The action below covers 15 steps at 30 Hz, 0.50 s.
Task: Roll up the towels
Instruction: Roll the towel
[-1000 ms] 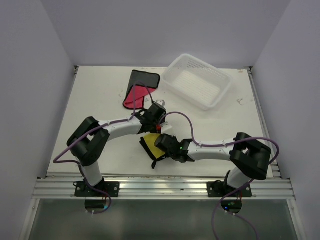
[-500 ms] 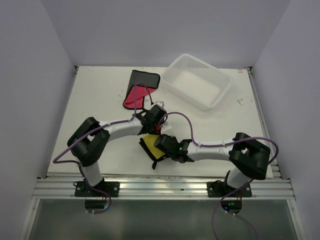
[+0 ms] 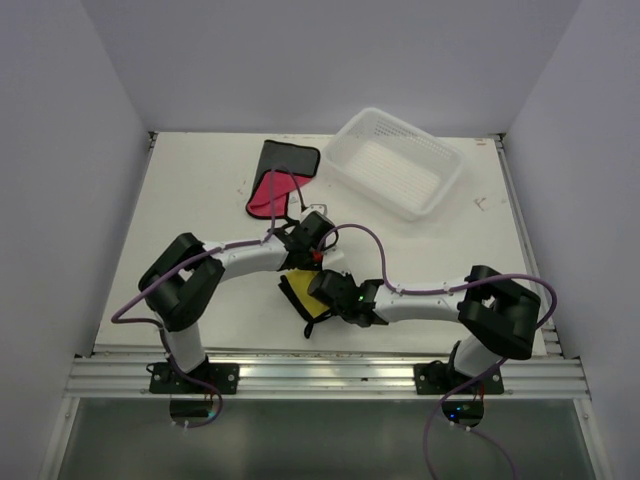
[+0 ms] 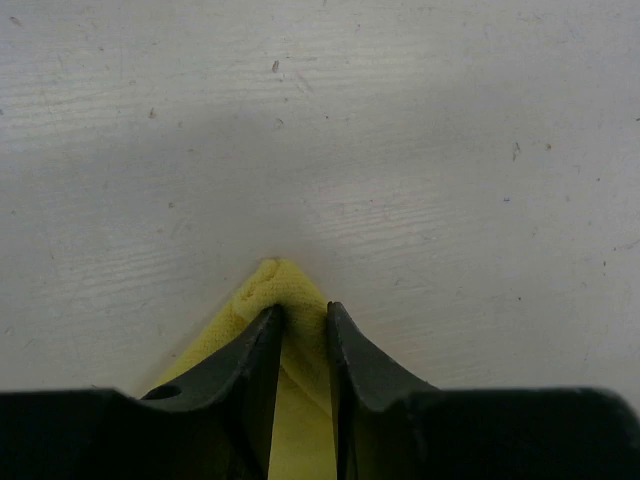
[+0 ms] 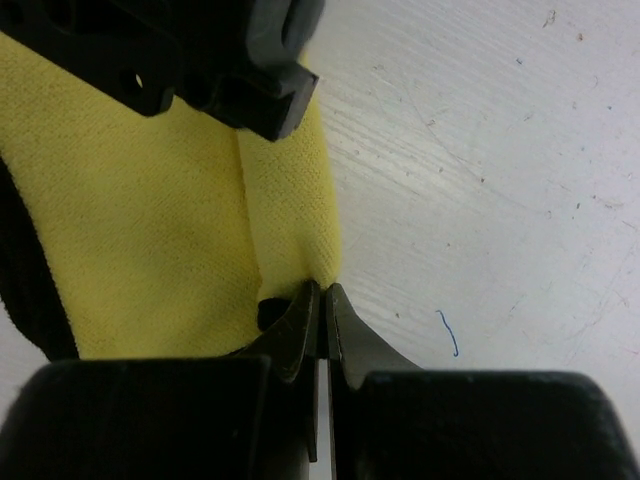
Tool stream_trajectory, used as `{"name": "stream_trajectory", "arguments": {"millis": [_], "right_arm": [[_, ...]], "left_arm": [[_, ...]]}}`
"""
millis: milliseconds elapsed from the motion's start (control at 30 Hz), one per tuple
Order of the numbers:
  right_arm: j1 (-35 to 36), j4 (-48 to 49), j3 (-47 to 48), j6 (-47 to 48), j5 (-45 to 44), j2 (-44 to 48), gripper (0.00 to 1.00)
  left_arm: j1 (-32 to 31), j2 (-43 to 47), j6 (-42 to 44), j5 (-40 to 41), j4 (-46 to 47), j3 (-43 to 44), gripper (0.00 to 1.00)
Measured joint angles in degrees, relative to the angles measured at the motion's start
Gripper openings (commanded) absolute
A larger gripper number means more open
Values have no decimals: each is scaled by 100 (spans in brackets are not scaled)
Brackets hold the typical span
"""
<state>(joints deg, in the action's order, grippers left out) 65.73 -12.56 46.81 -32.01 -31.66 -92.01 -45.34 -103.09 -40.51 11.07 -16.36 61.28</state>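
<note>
A yellow towel [image 3: 300, 291] with a dark edge lies near the table's front middle, partly hidden under both grippers. My left gripper [image 3: 303, 262] comes at it from the far side. In the left wrist view its fingers [image 4: 262, 340] straddle a raised fold of the yellow towel [image 4: 285, 290]; the left gripper [image 4: 302, 312] is closing on that fold. My right gripper [image 3: 322, 292] is at the towel's near right side. In the right wrist view the right gripper [image 5: 322, 290] is shut, pinching the rolled edge of the yellow towel [image 5: 290, 200].
A pink towel [image 3: 270, 192] and a black towel [image 3: 291, 158] lie overlapped at the back, left of centre. A white slotted basket [image 3: 436, 186] stands at the back right. Bare white table [image 3: 200, 190] surrounds the yellow towel.
The left arm has shifted very slightly down. The right grip on the yellow towel looks the same as before.
</note>
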Motion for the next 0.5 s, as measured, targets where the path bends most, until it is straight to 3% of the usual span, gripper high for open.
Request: {"name": "stream_trajectory", "arguments": {"millis": [200,500], "right_arm": [[59,17,-13,-37,-96,2,0],[85,7,-46,-59,-341,87,0]], "left_arm": [[-7,-81,-96,98,50,15,0],[-9,-262,-103,74,46,275,0]]}}
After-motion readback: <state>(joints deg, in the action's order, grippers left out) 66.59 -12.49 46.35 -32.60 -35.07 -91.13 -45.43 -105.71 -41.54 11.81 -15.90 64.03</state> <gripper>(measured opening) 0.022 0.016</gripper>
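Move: The far end of the yellow towel's roll sits right between the left hand's open fingers, about 1 cm below the hand point. The towel's flat part has its middle some 6 cm back and 4 cm left. The red towel lies about 13 cm ahead and 12 cm left, the white basket some 22 cm ahead and 16 cm right. From the right hand, which already grips the roll's near end, that far end is roughly 8 cm ahead and 3 cm left. Nearly in place at first, sinking only a trace, the left hand shuts its fingers from about a third open and pinches the far end of the roll. It then slides forward and to the right in about equal parts, some 1.5 cm, at a steady wrist angle. The right hand keeps its closed grip on the near end. ##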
